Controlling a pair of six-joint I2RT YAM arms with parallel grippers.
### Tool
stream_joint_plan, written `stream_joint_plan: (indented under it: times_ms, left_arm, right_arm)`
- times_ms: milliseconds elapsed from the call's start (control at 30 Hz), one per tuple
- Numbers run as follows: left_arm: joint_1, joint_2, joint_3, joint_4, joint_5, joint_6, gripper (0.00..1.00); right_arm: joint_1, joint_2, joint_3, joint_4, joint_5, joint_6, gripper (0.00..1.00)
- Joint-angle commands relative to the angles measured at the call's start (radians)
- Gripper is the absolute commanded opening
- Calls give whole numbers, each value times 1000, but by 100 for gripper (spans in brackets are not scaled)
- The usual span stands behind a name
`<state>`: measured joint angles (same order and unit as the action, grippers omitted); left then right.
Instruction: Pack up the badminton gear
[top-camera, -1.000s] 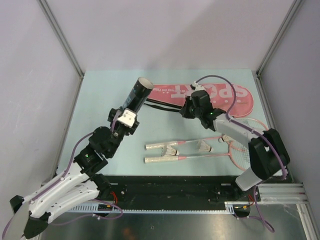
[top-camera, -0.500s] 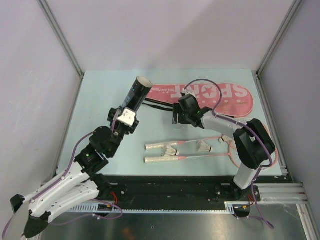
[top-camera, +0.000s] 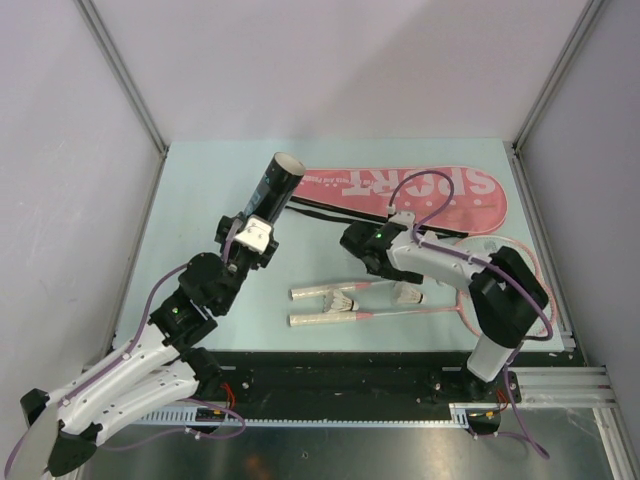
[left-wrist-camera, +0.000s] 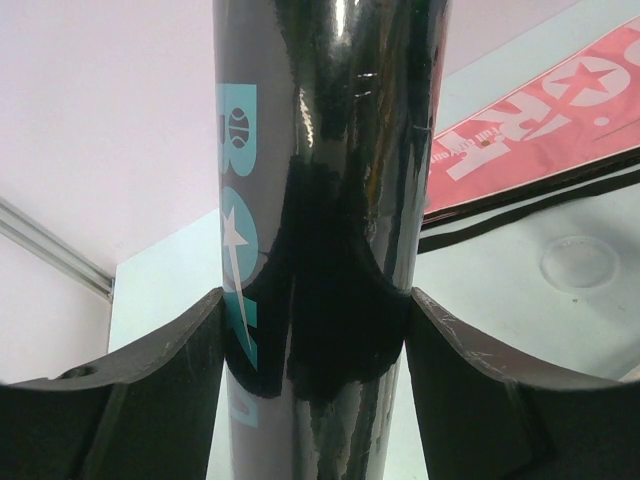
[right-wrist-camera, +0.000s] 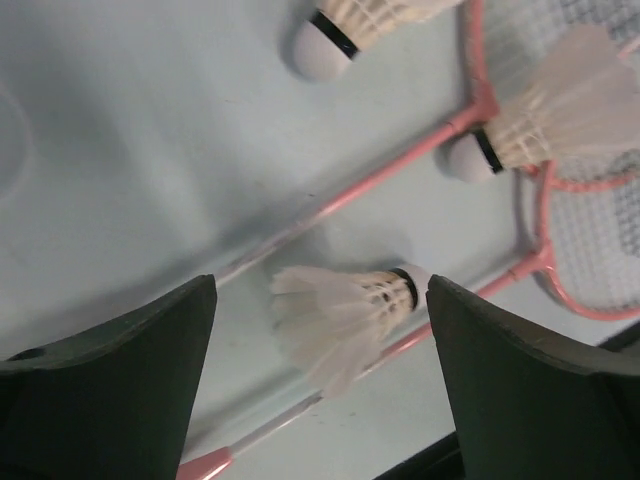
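Observation:
My left gripper (top-camera: 258, 222) is shut on the black lettered tube (top-camera: 276, 186), which tilts up and away with its open end at the top. In the left wrist view the tube (left-wrist-camera: 330, 150) fills the gap between the fingers of the left gripper (left-wrist-camera: 313, 295). My right gripper (top-camera: 357, 248) hangs open above the two pink rackets (top-camera: 375, 314). In the right wrist view a white shuttlecock (right-wrist-camera: 345, 305) lies on the table below the wide gap of the right gripper (right-wrist-camera: 320, 287), across a racket shaft (right-wrist-camera: 340, 200). Two more shuttlecocks (right-wrist-camera: 350, 25) (right-wrist-camera: 555, 120) lie beyond it.
The pink SPORT bag (top-camera: 400, 187) lies flat along the back of the table, its black strap (top-camera: 318, 211) trailing toward the middle. The racket heads (top-camera: 480, 300) lie under the right arm. Grey walls close in the left, right and back sides.
My right gripper has gone from shut to open and has moved from over the bag, right and nearer, to above the rackets. The left arm and tube have not moved.

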<state>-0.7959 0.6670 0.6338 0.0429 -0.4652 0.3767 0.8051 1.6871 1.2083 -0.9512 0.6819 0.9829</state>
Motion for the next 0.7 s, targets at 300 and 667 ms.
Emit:
stream_joint_plan:
  times_ms: [300, 667]
  left_arm:
    - [0, -27, 14, 66, 19, 1, 21]
    - [-2, -18, 14, 64, 23, -2, 21]
  right_arm:
    - [83, 83, -21, -210, 219, 261, 68]
    - [71, 60, -113, -55, 165, 163, 54]
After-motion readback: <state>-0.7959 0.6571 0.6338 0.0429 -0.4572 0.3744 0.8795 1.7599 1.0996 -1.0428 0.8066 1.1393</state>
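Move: The shuttlecock to be taken, lying between the two racket shafts, is roughly 2 cm back, 3 cm to the right and 5 cm below the open right hand. On the same table level, a second shuttlecock sits about 12 cm ahead and 9 cm right of that hand, a third at the racket heads 5 cm ahead and 15 cm right, and a fourth by the grips 4 cm back and 14 cm left. From the left hand, holding the tube, the target is some 36 cm right, 2 cm back and 25 cm below. Over the shuttlecock between the racket shafts, the right hand settles in, going about 3 cm back and 3 cm right, most of it early, then sinking 3 cm towards it. The wrist swings the fingertips some 10 degrees to the right, and the wide-open fingers close to a bit over half, one tip over the skirt and the other by the cork; contact can't be made out. The left hand keeps the tube gripped and still. ##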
